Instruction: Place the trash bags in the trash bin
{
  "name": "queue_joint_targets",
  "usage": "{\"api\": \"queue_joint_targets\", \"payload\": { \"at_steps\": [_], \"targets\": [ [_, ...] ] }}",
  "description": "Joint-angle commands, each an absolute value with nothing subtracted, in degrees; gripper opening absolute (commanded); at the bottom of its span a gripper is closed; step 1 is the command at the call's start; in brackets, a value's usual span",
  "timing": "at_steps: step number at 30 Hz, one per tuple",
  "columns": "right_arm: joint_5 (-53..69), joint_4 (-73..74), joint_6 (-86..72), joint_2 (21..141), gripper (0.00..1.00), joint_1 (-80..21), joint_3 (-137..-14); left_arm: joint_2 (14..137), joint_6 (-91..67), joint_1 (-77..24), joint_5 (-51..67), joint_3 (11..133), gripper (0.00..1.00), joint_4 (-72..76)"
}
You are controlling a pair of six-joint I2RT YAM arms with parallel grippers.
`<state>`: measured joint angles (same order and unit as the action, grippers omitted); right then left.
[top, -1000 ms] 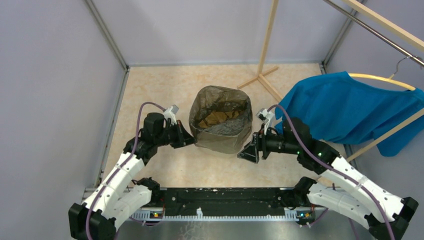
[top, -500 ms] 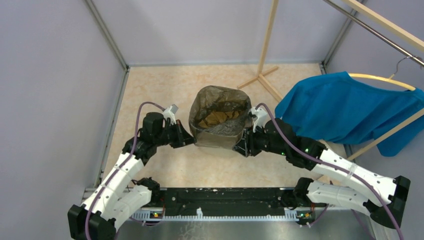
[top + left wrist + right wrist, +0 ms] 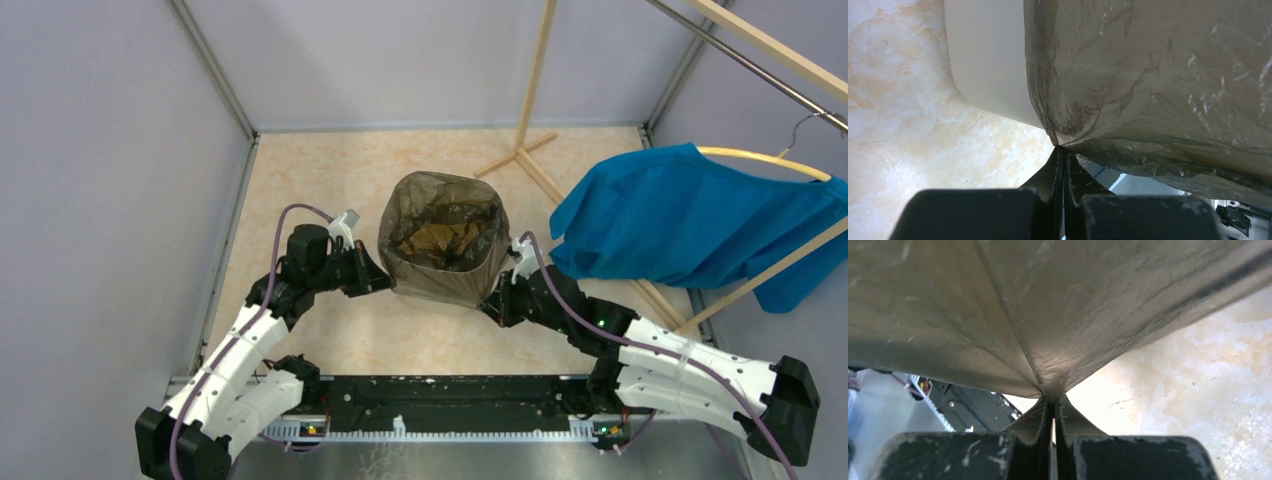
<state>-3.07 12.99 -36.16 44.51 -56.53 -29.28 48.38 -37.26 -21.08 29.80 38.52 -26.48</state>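
The trash bag (image 3: 440, 235), thin wrinkly grey-brown plastic, lines the cream trash bin (image 3: 985, 60) and is folded down over its rim. My left gripper (image 3: 383, 283) is shut on the bag's hem at the bin's near-left side; the wrist view shows the film (image 3: 1148, 75) pinched at the fingertips, gripper (image 3: 1062, 150). At the near-right side my right gripper (image 3: 492, 298) is shut on the bag's hem too, the plastic (image 3: 1023, 305) gathering into creases at that gripper (image 3: 1051, 401).
A blue garment (image 3: 690, 215) hangs on a hanger at the right, close to my right arm. A wooden stand (image 3: 525, 150) rises behind the bin. Grey walls enclose the beige floor (image 3: 310, 190). The black base rail (image 3: 440, 405) runs along the near edge.
My right gripper moved left to the bin's near-right side and closed on the bag's hem. The left gripper stayed shut on the bag in place.
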Motion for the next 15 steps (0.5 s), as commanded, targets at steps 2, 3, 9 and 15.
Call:
{"api": "queue_joint_targets", "payload": {
  "at_steps": [2,3,9,15],
  "targets": [
    [-11.2,10.1,-35.8,47.4,0.1,-57.1,-30.7,48.9,-36.9,-20.9,29.7,39.2,0.0,-23.4],
    [-11.7,12.7,-35.0,47.6,0.17,-57.1,-32.3,49.1,-36.8,-20.9,29.7,39.2,0.0,-23.5],
    [-16.7,32.4,-28.9,43.3,0.56,-57.0,-45.9,48.7,-36.8,-20.9,29.2,38.1,0.0,-23.1],
    [-6.3,39.3,-13.9,45.6,0.74,-57.0,-61.5,49.0,-36.9,-20.8,29.9,37.9,0.0,-22.1]
  ]
}}
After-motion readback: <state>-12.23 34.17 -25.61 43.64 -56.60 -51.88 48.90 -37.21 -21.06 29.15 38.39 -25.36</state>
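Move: The right fingers are shut on the trash bag's near right corner, pulled down outside the trash bin. The bin's middle is some 12 cm ahead of that hand and 8 cm to its left, about level. The blue shirt hangs with its middle roughly 35 cm to the right, 15 cm ahead and 10 cm above. From the left hand, which grips the bag's near left edge, that corner is about 18 cm to the right and 4 cm back, about level. Easing forward a little and down about a centimetre as its fingers open wide, the right hand lets go of the trash bag's near right corner, slides about 3 cm right, then rises fast, some 10 cm up in all, its fingertips tipping slightly up, away from the corner. The left hand stays put, keeping its pinch on the near left edge. ##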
